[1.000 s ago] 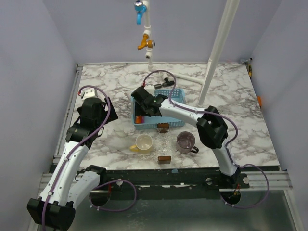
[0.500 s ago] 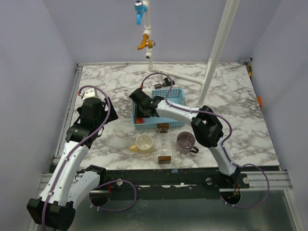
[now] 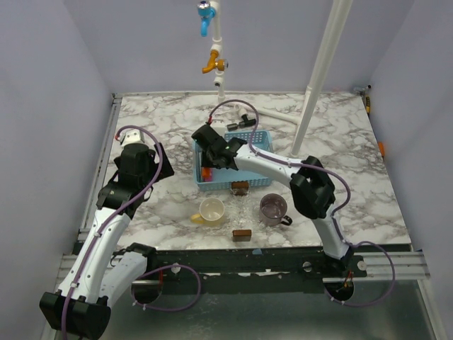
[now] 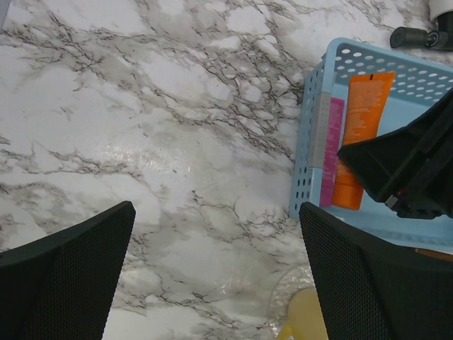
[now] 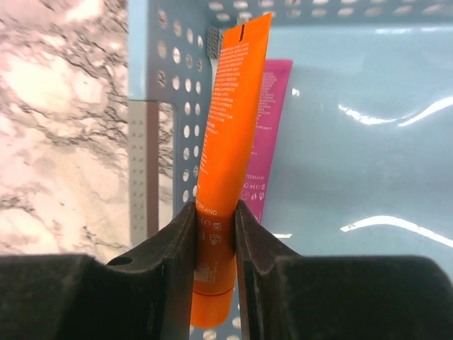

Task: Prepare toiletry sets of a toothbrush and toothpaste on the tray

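Note:
The toothpaste (image 5: 230,127), an orange tube, stands tilted in a blue perforated basket (image 5: 152,57) against its left wall. My right gripper (image 5: 214,212) is shut on its lower end, both pads pressed on the tube. From above, the right gripper (image 3: 212,159) reaches into the basket (image 3: 258,138) at its left side. The left gripper (image 4: 216,209) hangs open over bare marble left of the basket (image 4: 304,163), with the toothpaste (image 4: 364,120) visible beyond. I see a toothbrush's bristles behind the orange tube, but I cannot make out a tray.
A pink tube (image 5: 272,106) lies beside the orange one. A cream cup (image 3: 211,210) and a purple mug (image 3: 273,208) stand in front of the basket, with brown blocks (image 3: 240,187) (image 3: 242,234) near them. A white pole (image 3: 322,71) leans at back right.
The right gripper's jaws have closed onto the orange tube inside the basket. The left arm has not moved.

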`<action>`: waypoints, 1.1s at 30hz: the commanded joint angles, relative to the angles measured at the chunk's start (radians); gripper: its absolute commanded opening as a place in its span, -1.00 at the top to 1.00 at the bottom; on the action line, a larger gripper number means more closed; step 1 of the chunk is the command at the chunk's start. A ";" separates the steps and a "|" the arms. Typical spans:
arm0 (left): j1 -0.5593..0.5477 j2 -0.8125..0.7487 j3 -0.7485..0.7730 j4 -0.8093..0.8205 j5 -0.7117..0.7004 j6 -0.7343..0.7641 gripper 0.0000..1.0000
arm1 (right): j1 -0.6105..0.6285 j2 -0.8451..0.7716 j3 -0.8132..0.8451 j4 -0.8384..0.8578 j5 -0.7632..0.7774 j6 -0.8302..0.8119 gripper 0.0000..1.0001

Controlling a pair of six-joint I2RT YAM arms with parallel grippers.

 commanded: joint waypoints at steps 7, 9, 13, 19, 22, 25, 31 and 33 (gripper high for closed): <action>0.005 -0.028 -0.014 0.084 0.218 0.037 -0.97 | -0.011 -0.281 -0.158 0.137 0.092 -0.093 0.53; 0.004 -0.032 -0.022 0.115 0.314 0.040 -0.98 | -0.011 -0.344 -0.216 0.170 0.085 -0.090 0.53; 0.004 -0.044 -0.040 0.181 0.512 0.031 -0.97 | -0.011 -0.474 -0.362 0.274 0.020 -0.086 0.52; 0.004 -0.051 -0.072 0.282 0.756 -0.045 -0.97 | -0.011 -0.627 -0.536 0.398 -0.120 -0.079 0.52; 0.004 -0.054 -0.110 0.347 0.877 -0.104 -0.97 | -0.010 -0.709 -0.607 0.464 -0.174 -0.061 0.52; 0.004 -0.068 -0.158 0.450 0.989 -0.198 -0.97 | -0.010 -0.775 -0.665 0.514 -0.214 -0.028 0.50; 0.004 -0.103 -0.248 0.687 1.141 -0.386 -0.97 | -0.007 -0.849 -0.759 0.696 -0.308 0.096 0.46; 0.004 -0.111 -0.274 0.774 1.169 -0.462 -0.97 | -0.001 -0.849 -0.769 0.733 -0.354 0.131 0.46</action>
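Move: The orange toothpaste, already pinched by the right hand, has its middle about 12 cm ahead, 18 cm right and 12 cm below the empty left hand. From the right hand, the open left gripper it is brought to is roughly 18 cm left, 9 cm back and 12 cm higher. The magenta tube lies about 3 cm ahead of and 3 cm below the right hand; the yellow mug stands some 13 cm back and 2 cm right, 3 cm lower. Up and back, drifting right as well, the right hand carries the orange tube clear of the blue basket, rising about 19 cm and rolling so its left side lifts, its pinch kept. The left hand swings right to meet it, some 16 cm with a little back and up, turning about 45 degrees clockwise and rolling its left side down, fingers wide open and not yet on the tube. ##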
